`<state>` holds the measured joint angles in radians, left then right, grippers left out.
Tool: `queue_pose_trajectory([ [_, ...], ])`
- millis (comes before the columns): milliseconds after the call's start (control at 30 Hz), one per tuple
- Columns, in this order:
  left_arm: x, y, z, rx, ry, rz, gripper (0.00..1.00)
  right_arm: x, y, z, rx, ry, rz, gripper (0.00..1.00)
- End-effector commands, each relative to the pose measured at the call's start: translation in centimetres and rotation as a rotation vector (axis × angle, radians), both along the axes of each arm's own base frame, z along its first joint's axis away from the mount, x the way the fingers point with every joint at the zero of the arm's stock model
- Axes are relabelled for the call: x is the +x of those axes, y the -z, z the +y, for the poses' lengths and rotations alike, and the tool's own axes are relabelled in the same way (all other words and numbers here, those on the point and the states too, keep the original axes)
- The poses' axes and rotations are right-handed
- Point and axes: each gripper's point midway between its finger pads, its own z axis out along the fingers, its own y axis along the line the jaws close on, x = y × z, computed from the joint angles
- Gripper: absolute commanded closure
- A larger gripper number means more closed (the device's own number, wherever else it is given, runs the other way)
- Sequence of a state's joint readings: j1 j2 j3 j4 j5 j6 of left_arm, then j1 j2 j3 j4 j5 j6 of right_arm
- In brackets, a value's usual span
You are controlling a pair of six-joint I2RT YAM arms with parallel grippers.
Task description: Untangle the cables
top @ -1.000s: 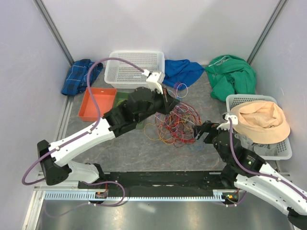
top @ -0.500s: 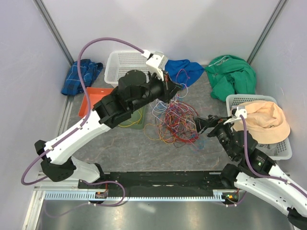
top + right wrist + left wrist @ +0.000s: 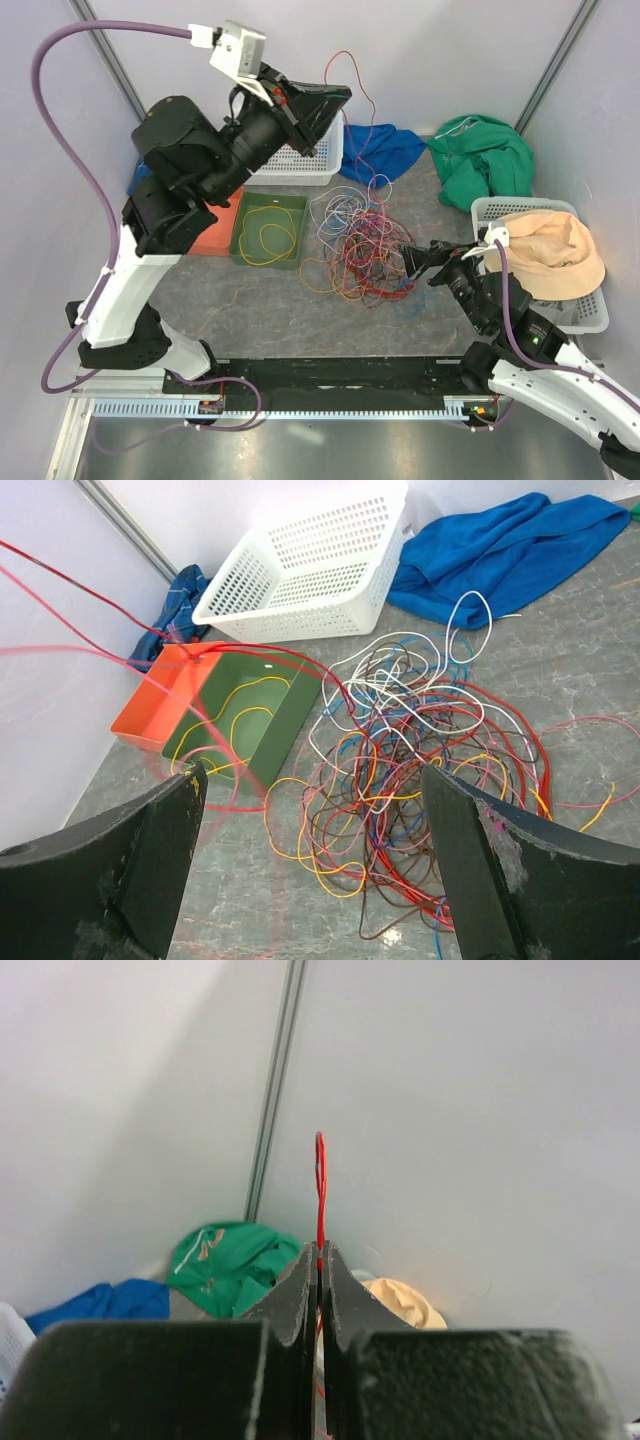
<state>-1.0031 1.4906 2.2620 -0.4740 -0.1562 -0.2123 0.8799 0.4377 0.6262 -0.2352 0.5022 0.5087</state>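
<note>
The cables lie as a tangled heap of red, orange, yellow, blue and white strands in the middle of the table, also visible in the right wrist view. My left gripper is raised high above the white basket, shut on a red cable that loops above the tips and trails down toward the heap. My right gripper hovers well above the table at the heap's right edge. It is open, with nothing between its fingers. Blurred red strands cross the left of that view.
A green tray holding a yellow cable sits left of the heap, beside an orange tray. A white basket, blue cloth and green cloth are behind. A second basket with a peach hat stands right.
My left arm has risen and swung up-left, drawing the red cable out of the heap. The green tray is now uncovered. My right gripper has shifted slightly and stayed open.
</note>
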Motion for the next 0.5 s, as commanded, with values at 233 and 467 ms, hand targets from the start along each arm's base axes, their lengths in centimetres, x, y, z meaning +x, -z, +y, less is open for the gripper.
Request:
queue_pose_trajectory([
  [233, 2.0, 2.9, -1.4, 0.109, -0.055, -0.007, 0.98, -1.1, -1.6, 4.2, 0.073, -0.211, -0.064, 0.03],
  [467, 2.2, 3.5, -2.4, 0.118, -0.036, 0.004, 0.98, 0.9, -1.8, 7.3, 0.045, -0.238, -0.071, 0.03],
])
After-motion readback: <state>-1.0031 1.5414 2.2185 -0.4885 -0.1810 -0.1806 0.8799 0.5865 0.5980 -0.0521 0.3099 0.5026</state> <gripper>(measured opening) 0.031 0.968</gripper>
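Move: The open right gripper has the cable tangle's middle roughly 20 cm ahead, 8 cm to its left and 27 cm below. From that hand the green box lies about 27 cm ahead and 34 cm to the left, and the hat basket some 17 cm ahead and 35 cm to the right, both around 25 cm lower. The left gripper, shut on a red cable, has the tangle about 19 cm ahead, 8 cm to its right and 61 cm below. The right hand, fingers staying wide open, swings about 5 cm to its left, nearly level, turning some 10 degrees counter-clockwise and coming in towards the tangle and the red cable raised out of it. High above, the left hand keeps its pinch on the red cable, finishes its lift with barely 1 cm more, then sinks about 5 cm from there while easing right and forward, back towards the tangle. ##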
